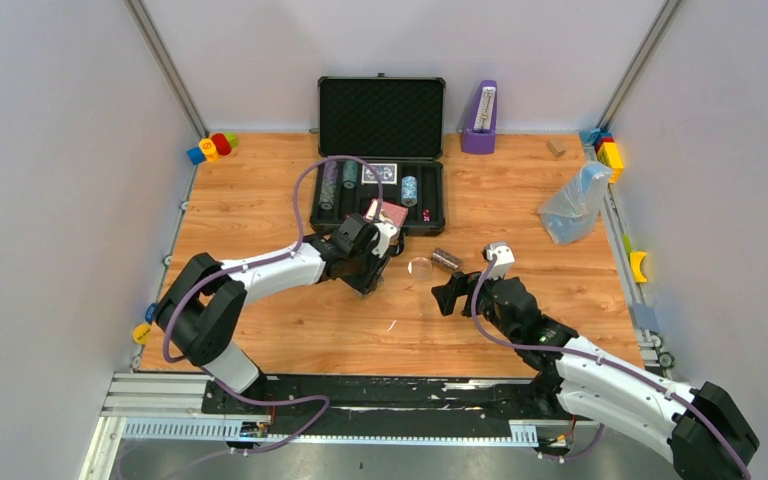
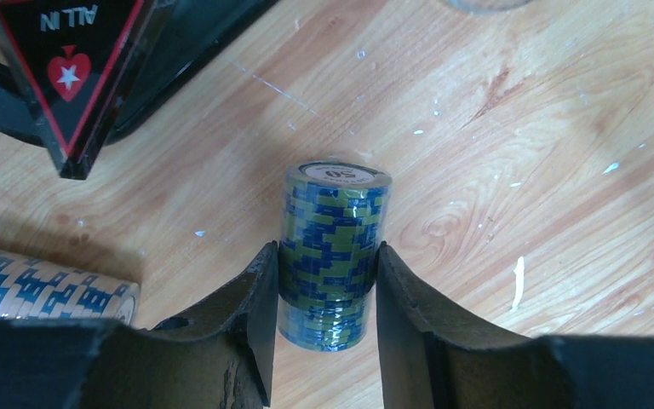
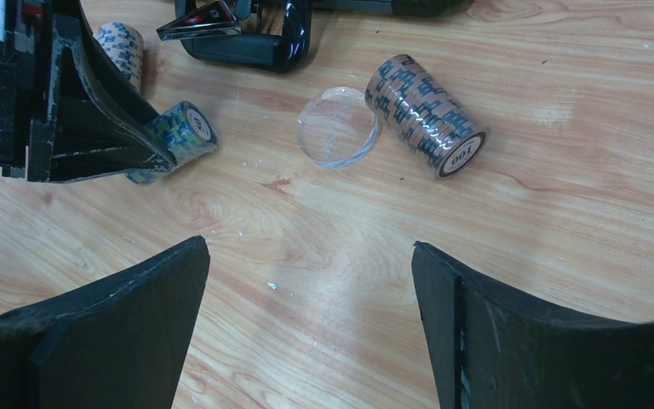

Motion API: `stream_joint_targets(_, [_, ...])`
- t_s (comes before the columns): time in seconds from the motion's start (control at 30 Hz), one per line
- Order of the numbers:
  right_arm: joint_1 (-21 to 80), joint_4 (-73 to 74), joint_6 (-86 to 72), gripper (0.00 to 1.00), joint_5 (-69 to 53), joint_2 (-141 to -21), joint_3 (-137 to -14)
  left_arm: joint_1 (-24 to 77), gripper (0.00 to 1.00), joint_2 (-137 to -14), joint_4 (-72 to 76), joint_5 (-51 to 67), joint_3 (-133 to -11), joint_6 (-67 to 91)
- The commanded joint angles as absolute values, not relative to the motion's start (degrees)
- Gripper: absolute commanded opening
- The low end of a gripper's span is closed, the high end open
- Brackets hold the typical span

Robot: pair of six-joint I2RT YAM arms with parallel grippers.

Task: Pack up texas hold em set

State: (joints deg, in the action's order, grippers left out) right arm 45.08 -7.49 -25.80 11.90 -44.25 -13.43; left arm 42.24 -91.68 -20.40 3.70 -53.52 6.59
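Note:
The black briefcase [image 1: 380,115] lies open at the back, with chip stacks [image 1: 330,185] and a card deck [image 1: 379,173] in its tray. A green-and-blue chip stack [image 2: 334,247] is held up above the wood in front of the case. My left gripper [image 2: 325,260] is shut on it, with a finger against each side. It also shows in the right wrist view as the green-and-blue stack [image 3: 179,136]. A brown chip stack [image 3: 426,115] lies ahead of my right gripper [image 3: 311,251], which is open and holds nothing. A tan-and-blue stack [image 2: 43,285] lies left of the left gripper.
A clear round disc [image 3: 338,126] lies between the two loose stacks. A black "ALL IN" triangle [image 2: 68,68] leans at the case's front edge. The purple metronome [image 1: 479,118] stands at the back, with the clear plastic bag [image 1: 575,203] on the right. Coloured blocks [image 1: 211,147] sit in the far corners.

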Motion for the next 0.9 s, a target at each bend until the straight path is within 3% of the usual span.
stream_joint_targets(0.0, [45.0, -8.5, -25.6, 0.9, 12.6, -43.1, -13.6, 40.4, 0.13, -86.2, -16.8, 2.6, -55.7, 11.6])
stream_joint_targets(0.27, [45.0, -8.3, -25.9, 0.9, 12.3, -42.6, -13.6, 34.8, 0.0, -85.0, -20.2, -2.4, -63.7, 15.9])
stream_joint_targets(0.53, [45.0, -9.0, -26.2, 0.9, 11.8, -43.0, -13.3, 27.8, 0.0, -87.9, -19.8, -5.6, -72.5, 18.6])
stream_joint_targets(0.87, [45.0, -9.3, -26.3, 0.9, 12.2, -44.3, -13.6, 22.3, 0.0, -100.1, -21.4, -4.9, -84.2, 19.2])
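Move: The left gripper already holds the blue-and-yellow 50 chip stack close to the table. The empty near half of the case's second slot from the left is about 19 cm ahead, 4 cm left and roughly level with it. The teal stack fills that slot's far half, 27 cm ahead and 4 cm left; the red card box lies 16 cm ahead, 4 cm right; the white 10 stack is 6 cm ahead, 9 cm left. From the right gripper the empty slot is some 21 cm ahead, 22 cm left and 5 cm down. Keep the left fingers shut on the 50 stack, raise it straight off the wood and carry it forward about 18 cm, climbing roughly 13 cm and drifting left, towards the second slot and in over the left part of the open case. Turn the wrist about 30 degrees counter-clockwise on the way, and let the climb level out at the end. ##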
